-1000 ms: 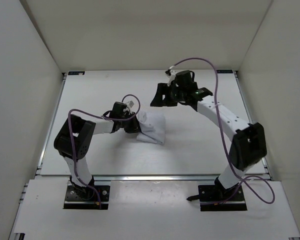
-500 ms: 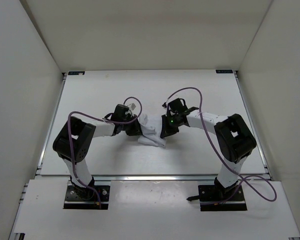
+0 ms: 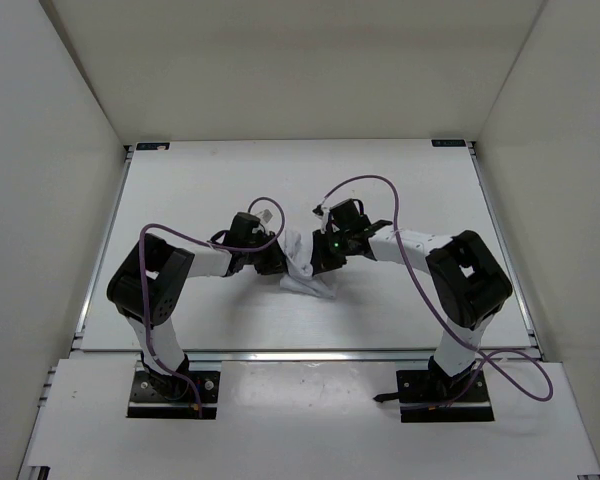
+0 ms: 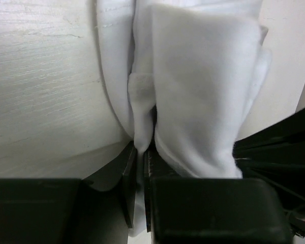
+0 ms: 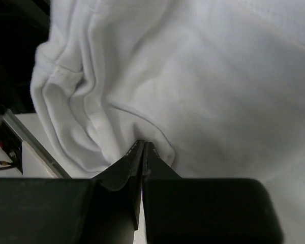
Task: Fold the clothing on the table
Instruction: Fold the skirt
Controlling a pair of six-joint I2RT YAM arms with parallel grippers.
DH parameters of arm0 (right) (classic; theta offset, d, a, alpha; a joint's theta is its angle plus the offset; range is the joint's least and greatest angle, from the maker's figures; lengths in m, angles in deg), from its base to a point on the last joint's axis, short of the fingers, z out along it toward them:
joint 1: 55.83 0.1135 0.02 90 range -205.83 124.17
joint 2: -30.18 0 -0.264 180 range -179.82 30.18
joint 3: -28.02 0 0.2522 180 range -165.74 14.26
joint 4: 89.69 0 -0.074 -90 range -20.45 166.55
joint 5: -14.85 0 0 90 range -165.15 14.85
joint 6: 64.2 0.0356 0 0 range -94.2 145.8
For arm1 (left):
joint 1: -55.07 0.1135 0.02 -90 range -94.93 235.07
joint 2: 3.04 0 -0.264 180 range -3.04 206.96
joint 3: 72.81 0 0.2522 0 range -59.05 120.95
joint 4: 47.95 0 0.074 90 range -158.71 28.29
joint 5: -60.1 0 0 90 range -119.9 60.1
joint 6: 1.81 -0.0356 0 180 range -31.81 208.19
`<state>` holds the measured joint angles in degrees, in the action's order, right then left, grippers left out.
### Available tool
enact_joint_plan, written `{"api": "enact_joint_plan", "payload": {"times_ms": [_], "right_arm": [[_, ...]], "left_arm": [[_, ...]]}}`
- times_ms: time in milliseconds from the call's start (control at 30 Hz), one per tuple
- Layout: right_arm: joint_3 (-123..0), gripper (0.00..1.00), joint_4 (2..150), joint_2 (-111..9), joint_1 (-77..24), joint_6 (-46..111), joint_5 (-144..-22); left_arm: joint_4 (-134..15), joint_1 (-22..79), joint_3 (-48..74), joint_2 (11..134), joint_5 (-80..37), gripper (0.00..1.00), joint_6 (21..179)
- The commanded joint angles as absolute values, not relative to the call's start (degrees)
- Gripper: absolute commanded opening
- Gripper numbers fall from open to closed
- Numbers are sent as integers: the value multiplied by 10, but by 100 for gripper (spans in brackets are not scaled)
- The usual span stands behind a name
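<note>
The clothing (image 3: pixel 306 272) is a small bunched white garment at the middle of the table (image 3: pixel 410 190). My left gripper (image 3: pixel 281 262) reaches it from the left and is shut on a narrow fold of it. In the left wrist view that fold (image 4: pixel 141 101) runs down between the jaws of the left gripper (image 4: pixel 141 150). My right gripper (image 3: pixel 321 260) comes in from the right. In the right wrist view the right gripper (image 5: pixel 143 145) is shut, its tips pinching a small pucker of the clothing (image 5: pixel 203 76). The two grippers stand close, with the cloth between them.
Purple cables (image 3: pixel 365 182) loop above both wrists. Metal rails edge the table (image 3: pixel 110 240), and white walls enclose it on three sides. The right gripper's black body (image 4: pixel 287 137) shows at the right of the left wrist view.
The right arm swung down from the far side to the garment's right edge, and its gripper shut there. The garment is now bunched narrower. The left gripper kept its hold.
</note>
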<state>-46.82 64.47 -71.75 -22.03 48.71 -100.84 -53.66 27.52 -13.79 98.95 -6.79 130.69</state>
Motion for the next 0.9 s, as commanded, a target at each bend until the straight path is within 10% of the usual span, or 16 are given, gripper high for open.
{"api": "enact_joint_plan", "payload": {"times_ms": [0, 700, 867], "right_arm": [[-433, 0, 669, -698, -217, 484, -1048], [-368, 0, 766, -576, -215, 508, -1110], [-303, 32, 729, -463, -291, 485, -1081]], "left_arm": [[-543, 276, -155, 1000, -80, 9, 1315], [-505, 233, -189, 992, -101, 3, 1389], [-495, 227, -199, 984, -100, 3, 1397]]}}
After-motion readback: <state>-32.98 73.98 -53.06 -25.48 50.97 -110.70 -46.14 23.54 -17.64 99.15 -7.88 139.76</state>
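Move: The skirt lies bunched between the hands, its middle about 2 cm to the right hand's left, 1 cm ahead and 3 cm below it. Its near end is some 5 cm back from that hand and 4 cm lower. The left gripper, with the skirt's left edge already pinched, is about 8 cm to the right hand's left, 1 cm ahead and 4 cm below. From the left hand the skirt's middle is some 6 cm to the right, level fore and aft and 1 cm higher. With shut fingertips on the cloth, the right hand draws back about 5 cm along the skirt towards its near end, dipping slightly, then comes free: up some 6 cm, easing left and then right as the fingers swing some 15 degrees nearer level and start to part. The left fingers keep their pinch, shifting 2 to 3 cm right and back. ##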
